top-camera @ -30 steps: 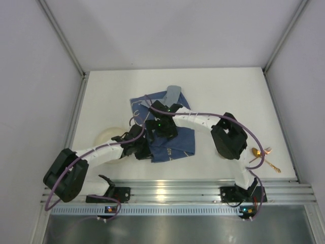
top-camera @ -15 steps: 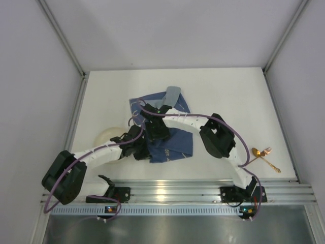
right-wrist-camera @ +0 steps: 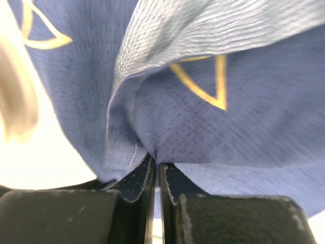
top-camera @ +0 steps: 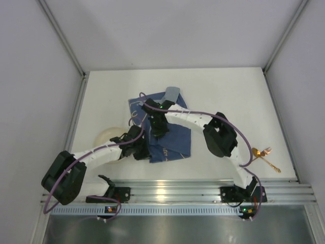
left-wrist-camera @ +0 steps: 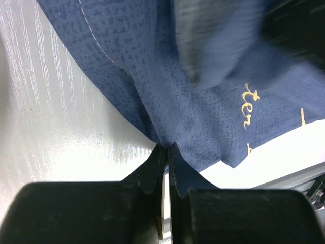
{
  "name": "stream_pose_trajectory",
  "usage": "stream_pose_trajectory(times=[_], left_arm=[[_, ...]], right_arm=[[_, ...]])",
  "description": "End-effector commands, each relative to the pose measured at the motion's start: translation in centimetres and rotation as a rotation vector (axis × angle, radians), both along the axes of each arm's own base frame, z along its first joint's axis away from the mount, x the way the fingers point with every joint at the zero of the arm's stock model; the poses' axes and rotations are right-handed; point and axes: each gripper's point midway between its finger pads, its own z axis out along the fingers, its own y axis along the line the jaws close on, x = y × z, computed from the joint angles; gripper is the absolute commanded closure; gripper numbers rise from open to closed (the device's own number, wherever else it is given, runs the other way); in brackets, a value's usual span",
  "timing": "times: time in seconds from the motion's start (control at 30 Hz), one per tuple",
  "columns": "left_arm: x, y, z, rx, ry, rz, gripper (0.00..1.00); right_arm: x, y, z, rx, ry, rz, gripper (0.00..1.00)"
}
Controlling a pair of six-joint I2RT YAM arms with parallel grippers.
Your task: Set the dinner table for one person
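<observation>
The white dinner table (top-camera: 228, 96) bears a crumpled blue cloth (top-camera: 172, 142) with pale drawings near its middle. One corner is folded over and shows a grey underside (top-camera: 171, 93). My left gripper (top-camera: 144, 146) is shut on the cloth's near left edge; in the left wrist view its jaws (left-wrist-camera: 166, 148) pinch a fold of the blue cloth (left-wrist-camera: 203, 101). My right gripper (top-camera: 155, 120) is shut on the cloth's upper left part; in the right wrist view it (right-wrist-camera: 156, 161) pinches a raised fold of the cloth (right-wrist-camera: 213, 127).
A cream plate (top-camera: 105, 136) lies left of the cloth, partly under the left arm. Gold cutlery (top-camera: 265, 155) lies near the right front edge. The ribbed aluminium rail (top-camera: 172, 190) runs along the near edge. White walls enclose the table.
My right arm has swung left and back, carrying its pinched fold of cloth toward the far left. The cloth has bunched leftward. The left gripper has stayed put.
</observation>
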Motion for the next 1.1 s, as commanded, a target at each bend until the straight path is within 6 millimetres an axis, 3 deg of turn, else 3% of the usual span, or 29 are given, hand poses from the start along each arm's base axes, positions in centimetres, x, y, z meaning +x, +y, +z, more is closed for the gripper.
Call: stream_pose_trajectory(times=[0.0, 0.03, 0.07, 0.13, 0.2, 0.27, 0.3, 0.33, 0.37, 0.4, 0.43, 0.47, 0.5, 0.53, 0.57, 0.6, 0.7, 0.93, 1.07], left_arm=[[-1.3, 1.9, -1.7, 0.095, 0.037, -0.003, 1.00], [-1.2, 1.9, -1.7, 0.095, 0.036, 0.001, 1.00], [-1.2, 1.9, -1.8, 0.096, 0.038, -0.001, 1.00], [-1.2, 1.9, -1.8, 0.098, 0.040, -0.001, 1.00], [-1.0, 1.9, -1.8, 0.100, 0.037, 0.001, 1.00], [-0.8, 1.8, -1.6, 0.100, 0.031, 0.001, 1.00], [-0.8, 1.8, -1.6, 0.103, 0.029, 0.003, 1.00], [-0.8, 1.9, -1.6, 0.105, 0.029, 0.002, 1.00], [-0.7, 1.9, -1.5, 0.107, 0.030, 0.003, 1.00], [-0.7, 2.0, -1.5, 0.111, 0.027, 0.003, 1.00], [-0.6, 2.0, -1.4, 0.112, 0.023, 0.006, 1.00], [-0.6, 2.0, -1.5, 0.112, 0.023, 0.005, 1.00], [-0.6, 2.1, -1.5, 0.116, 0.022, 0.007, 1.00], [-0.6, 2.1, -1.6, 0.119, 0.022, 0.008, 1.00], [-0.6, 2.1, -1.8, 0.123, 0.026, 0.008, 1.00], [-0.4, 2.0, -1.7, 0.118, 0.022, 0.006, 1.00], [-0.2, 1.7, -2.0, 0.120, 0.038, 0.002, 1.00], [0.2, 1.1, -2.2, 0.120, 0.054, -0.004, 1.00], [0.1, 1.1, -2.5, 0.120, 0.062, 0.001, 1.00]], right_arm=[[4.1, -1.8, 9.0, 0.154, -0.108, -0.095, 0.97], [4.6, -2.7, 10.3, 0.171, -0.127, -0.115, 0.97], [5.8, -4.3, 10.9, 0.175, -0.139, -0.147, 0.97], [6.3, -6.6, 11.7, 0.174, -0.148, -0.186, 0.97], [7.5, -9.8, 11.5, 0.153, -0.150, -0.240, 0.98], [6.8, -13.4, 10.5, 0.109, -0.128, -0.289, 1.00], [7.5, -16.3, 10.1, 0.071, -0.139, -0.355, 1.00], [6.1, -19.0, 7.9, 0.005, -0.096, -0.394, 1.00], [6.3, -22.1, 8.7, -0.003, -0.124, -0.478, 1.00], [5.8, -24.6, 8.3, -0.047, -0.136, -0.533, 1.00], [3.9, -27.0, 7.5, -0.079, -0.122, -0.574, 1.00], [3.6, -29.5, 7.2, -0.095, -0.117, -0.642, 0.92], [3.0, -30.6, 6.8, -0.097, -0.109, -0.662, 0.78], [1.6, -31.6, 6.0, -0.111, -0.088, -0.675, 0.52], [1.3, -32.4, 5.7, -0.116, -0.079, -0.681, 0.23], [0.9, -32.7, 5.4, -0.126, -0.070, -0.680, 0.01], [0.3, -33.4, 5.2, -0.155, -0.057, -0.679, 0.00], [1.0, -31.9, 9.3, -0.039, -0.160, -0.625, 0.00], [0.1, -31.0, 8.1, -0.009, -0.129, -0.584, 0.00]])
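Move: The right hand's shut fingers hold a fold of the blue cloth; the bare table it is taken to lies about 29 cm to the right, level fore and aft, some 3 cm lower. The cup stands roughly 31 cm right and 7 cm back, the gold cutlery about 48 cm right and 9 cm back. From the left hand, shut on the cloth's near-left corner, that bare spot is about 33 cm right and 9 cm ahead. Still gripping the fold, the right hand whips it up about 10 cm and forward 8 cm, then swings fast some 33 cm to the right, sinking and drawing back level with its start as it turns about 40 degrees clockwise, and its fingers spring wide near the end to let go of the cloth above the table by the cup. The left hand keeps its pinch on the near-left corner, easing only a centimetre or so forward and right late on, while the emptied right hand then lifts about 3 cm straight up. ##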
